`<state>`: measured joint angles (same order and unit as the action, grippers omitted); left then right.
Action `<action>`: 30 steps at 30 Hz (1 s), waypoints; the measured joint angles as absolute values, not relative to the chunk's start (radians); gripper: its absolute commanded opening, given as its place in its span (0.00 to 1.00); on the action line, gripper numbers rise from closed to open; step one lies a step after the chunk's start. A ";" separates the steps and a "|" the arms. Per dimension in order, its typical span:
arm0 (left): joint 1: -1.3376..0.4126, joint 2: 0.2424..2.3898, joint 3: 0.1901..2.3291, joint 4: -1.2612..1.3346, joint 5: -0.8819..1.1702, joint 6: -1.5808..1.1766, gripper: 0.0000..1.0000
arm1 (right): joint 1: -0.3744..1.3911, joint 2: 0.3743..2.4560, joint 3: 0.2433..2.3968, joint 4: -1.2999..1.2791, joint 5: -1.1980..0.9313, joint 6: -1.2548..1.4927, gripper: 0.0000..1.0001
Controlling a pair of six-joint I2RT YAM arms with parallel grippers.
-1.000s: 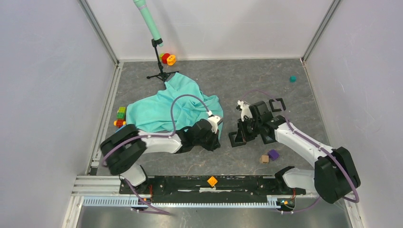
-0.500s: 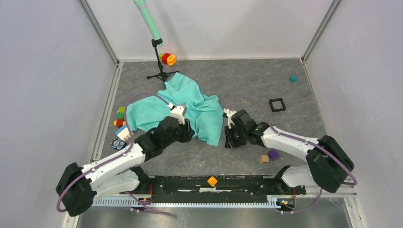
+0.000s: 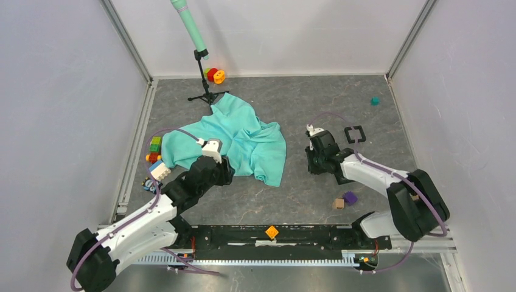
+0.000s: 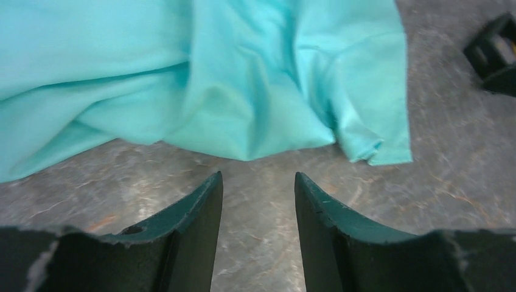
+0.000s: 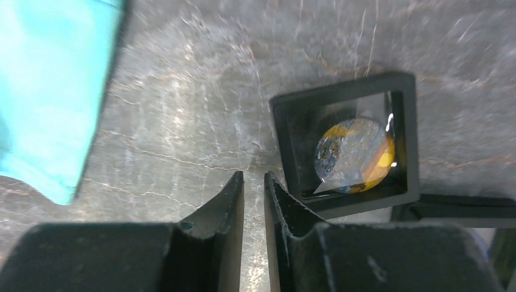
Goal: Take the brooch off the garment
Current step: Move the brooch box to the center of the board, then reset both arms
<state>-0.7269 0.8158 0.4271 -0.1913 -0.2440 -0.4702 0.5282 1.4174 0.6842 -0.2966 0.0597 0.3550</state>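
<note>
The garment (image 3: 243, 137) is a crumpled turquoise T-shirt on the grey floor left of centre. Its near hem fills the top of the left wrist view (image 4: 243, 79), and one edge shows at the left of the right wrist view (image 5: 48, 91). No brooch shows on the cloth in any view. My left gripper (image 3: 222, 172) is open over bare floor just short of the hem (image 4: 258, 176), holding nothing. My right gripper (image 3: 314, 165) hangs over bare floor to the right of the garment. Its jaws are parted by a narrow gap with nothing between them (image 5: 254, 175).
A black square frame (image 3: 355, 134) lies up and right of my right gripper, holding a round yellow and blue disc (image 5: 356, 155). A microphone stand (image 3: 204, 91) and red and orange rings (image 3: 215, 75) stand at the back. Coloured blocks (image 3: 154, 149) lie left, tan and purple cubes (image 3: 344, 199) right.
My left arm has swung left from the garment's right side to its near hem and opened its jaws. My right gripper moved toward the garment, came back right, and parted its jaws slightly.
</note>
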 measured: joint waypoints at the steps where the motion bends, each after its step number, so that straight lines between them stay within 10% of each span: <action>1: -0.711 0.807 0.417 -0.190 -0.248 -0.470 0.61 | 0.520 1.399 0.683 -0.290 0.062 0.339 0.29; 5: -0.666 0.751 0.391 -0.186 -0.291 -0.463 1.00 | 0.522 1.258 0.655 -0.207 0.076 0.300 0.45; 13: -0.630 0.742 0.503 -0.203 -0.483 -0.424 1.00 | 0.494 0.963 0.534 0.082 0.426 0.191 0.98; 30: -0.158 1.034 0.169 0.553 -0.426 -0.146 0.94 | 0.203 0.807 0.010 0.773 0.546 -0.051 0.98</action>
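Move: The brooch box lies just right of the right hand, about 4 cm to its right, 3 cm ahead and 3 cm below. The second box is roughly 8 cm farther right and 4 cm nearer the base than the brooch box; the empty frame stands 13 cm ahead and 16 cm right of the hand. From the left hand the brooch box is some 31 cm right and 4 ahead; the garment's middle is 13 cm ahead, the toy train 28 left and 9 ahead, all 9-10 cm below. The right hand leaves the side of the brooch box, rising about 14 cm and easing forward, then swings right to finish some 19 cm over and a little lower, its fingers opening wide while the wrist tips up from steeply down to forward and turns clockwise. The left hand goes left and somewhat forward along the garment's near side towards the toy train, lifting mid-way and sinking again, turning some 35 degrees counter-clockwise with its half-open fingers spreading wide. ##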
